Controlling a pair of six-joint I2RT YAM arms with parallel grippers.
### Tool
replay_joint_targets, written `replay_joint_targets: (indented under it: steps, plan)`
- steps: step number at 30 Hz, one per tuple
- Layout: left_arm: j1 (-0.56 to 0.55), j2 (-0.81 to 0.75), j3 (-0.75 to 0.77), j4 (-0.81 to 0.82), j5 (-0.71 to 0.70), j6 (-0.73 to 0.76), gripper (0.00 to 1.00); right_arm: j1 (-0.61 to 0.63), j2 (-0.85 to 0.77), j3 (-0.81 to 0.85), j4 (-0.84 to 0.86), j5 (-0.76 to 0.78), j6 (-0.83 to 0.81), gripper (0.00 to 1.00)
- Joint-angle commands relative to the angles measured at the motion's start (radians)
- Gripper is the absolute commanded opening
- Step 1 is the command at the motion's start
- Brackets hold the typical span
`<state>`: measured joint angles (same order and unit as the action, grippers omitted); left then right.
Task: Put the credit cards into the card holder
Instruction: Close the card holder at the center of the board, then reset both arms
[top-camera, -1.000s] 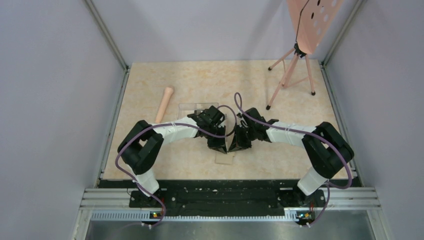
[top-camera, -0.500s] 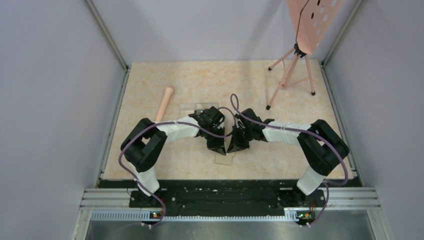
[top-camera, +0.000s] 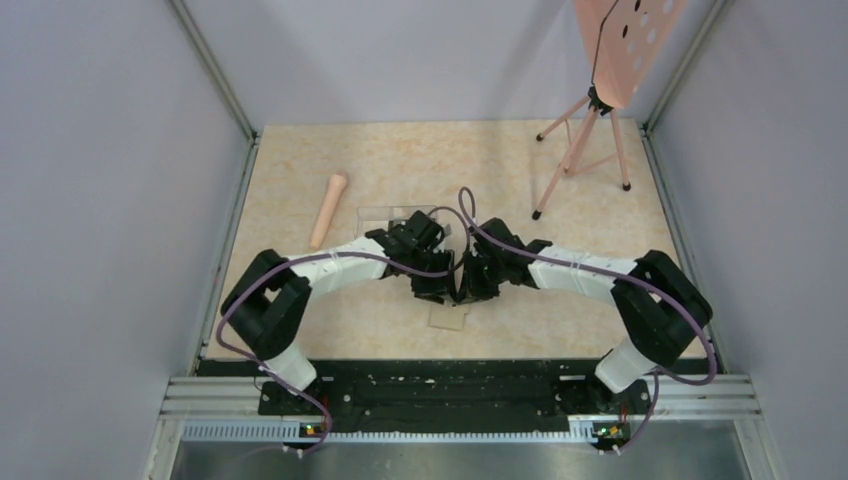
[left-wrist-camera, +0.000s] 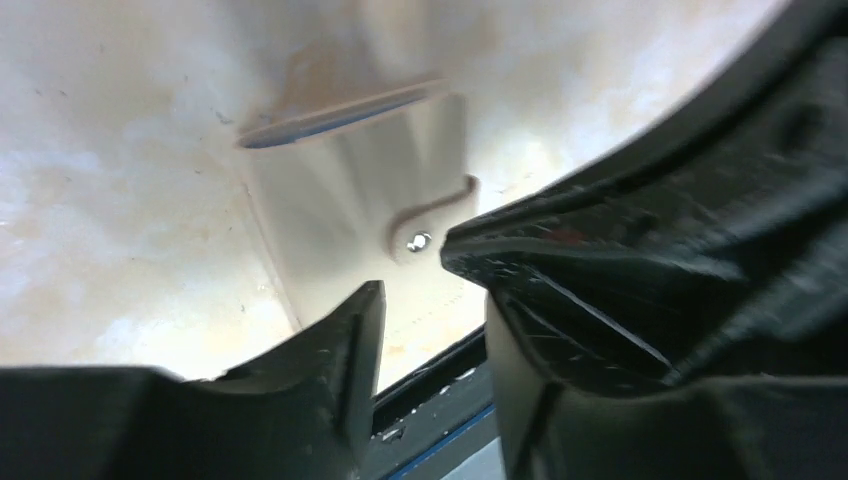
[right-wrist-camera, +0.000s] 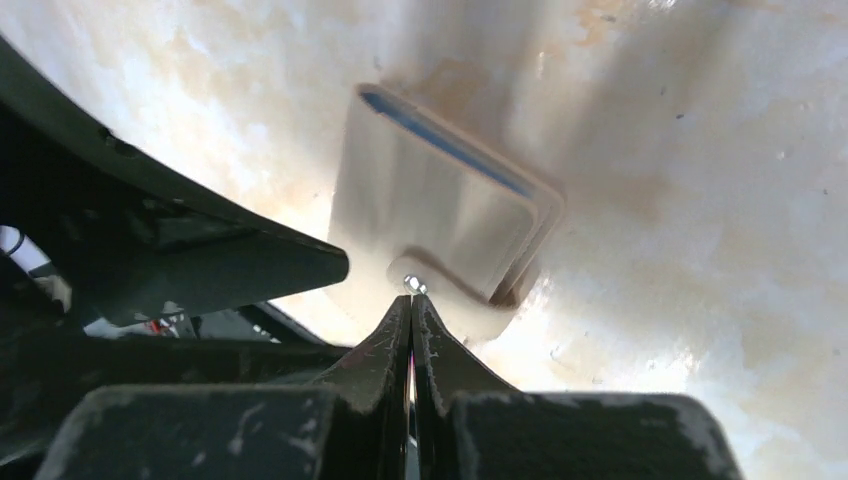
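Observation:
The tan card holder (left-wrist-camera: 350, 210) lies folded flat on the table, its grey-blue inside showing as a slit at the far edge. In the top view the card holder (top-camera: 450, 318) peeks out just in front of both grippers. My left gripper (left-wrist-camera: 430, 345) stands open over its near edge, with nothing between the fingers. My right gripper (right-wrist-camera: 411, 298) is shut, its tips resting at the tab by the small metal clasp (right-wrist-camera: 412, 284). The two grippers (top-camera: 440, 290) (top-camera: 470, 288) almost touch. No credit cards are in view.
A clear plastic box (top-camera: 385, 214) sits just behind the left wrist. A wooden pestle-like stick (top-camera: 328, 208) lies at the back left. A pink tripod stand (top-camera: 585, 150) occupies the back right corner. Walls close in the table on three sides.
The left gripper has gone from shut to open. The left arm's elbow has swung outward to the left and lower. The right gripper stays shut at the clasp.

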<state>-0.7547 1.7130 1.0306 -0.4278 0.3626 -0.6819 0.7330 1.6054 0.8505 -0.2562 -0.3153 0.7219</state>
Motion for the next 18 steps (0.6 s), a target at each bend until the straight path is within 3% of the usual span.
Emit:
replay_joint_targets:
  steps: [1, 4, 9, 12, 15, 18]
  plan:
    - [0.0, -0.205, -0.004, 0.093, -0.047, 0.001, 0.53, 0.016, -0.148, 0.018, -0.012, 0.059, -0.014, 0.02]
    - [0.017, -0.299, -0.032, 0.134, -0.051, -0.029, 0.65, 0.003, -0.22, 0.004, -0.011, 0.073, -0.005, 0.12]
    - [0.095, -0.422, -0.123, 0.184, -0.004, -0.096, 0.74, -0.058, -0.341, -0.062, 0.0, 0.076, 0.03, 0.44]
    - [0.179, -0.498, -0.196, 0.209, 0.028, -0.121, 0.79, -0.124, -0.424, -0.124, 0.022, 0.053, 0.048, 0.61]
    - [0.269, -0.593, -0.288, 0.242, 0.04, -0.128, 0.89, -0.161, -0.583, -0.182, 0.042, 0.108, 0.027, 0.86]
    - [0.378, -0.685, -0.359, 0.245, 0.058, -0.119, 0.93, -0.197, -0.719, -0.2, -0.006, 0.215, -0.02, 0.98]
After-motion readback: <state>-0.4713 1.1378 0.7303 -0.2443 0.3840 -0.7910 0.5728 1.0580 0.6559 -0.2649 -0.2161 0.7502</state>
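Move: The closed card holder lies flat almost directly under both hands. Its middle is about 1 cm back of and 3 cm below the left hand; from the right hand, which is just over its snap, it is about 1 cm back, 1 cm left and 2 cm down. The clear box stands some 16 cm ahead and 10 cm left of the left hand, and the pink rod about 19 cm ahead and 25 cm left. Straight up first, then outwards: both hands leave the card holder, the left climbing about 12 cm before swinging off left and a little forward, the right some 8 cm before sliding away to its right. The left fingers, already part open, and the shut right ones spread nearly wide, while both wrists tilt the fingertips forward and inward. ##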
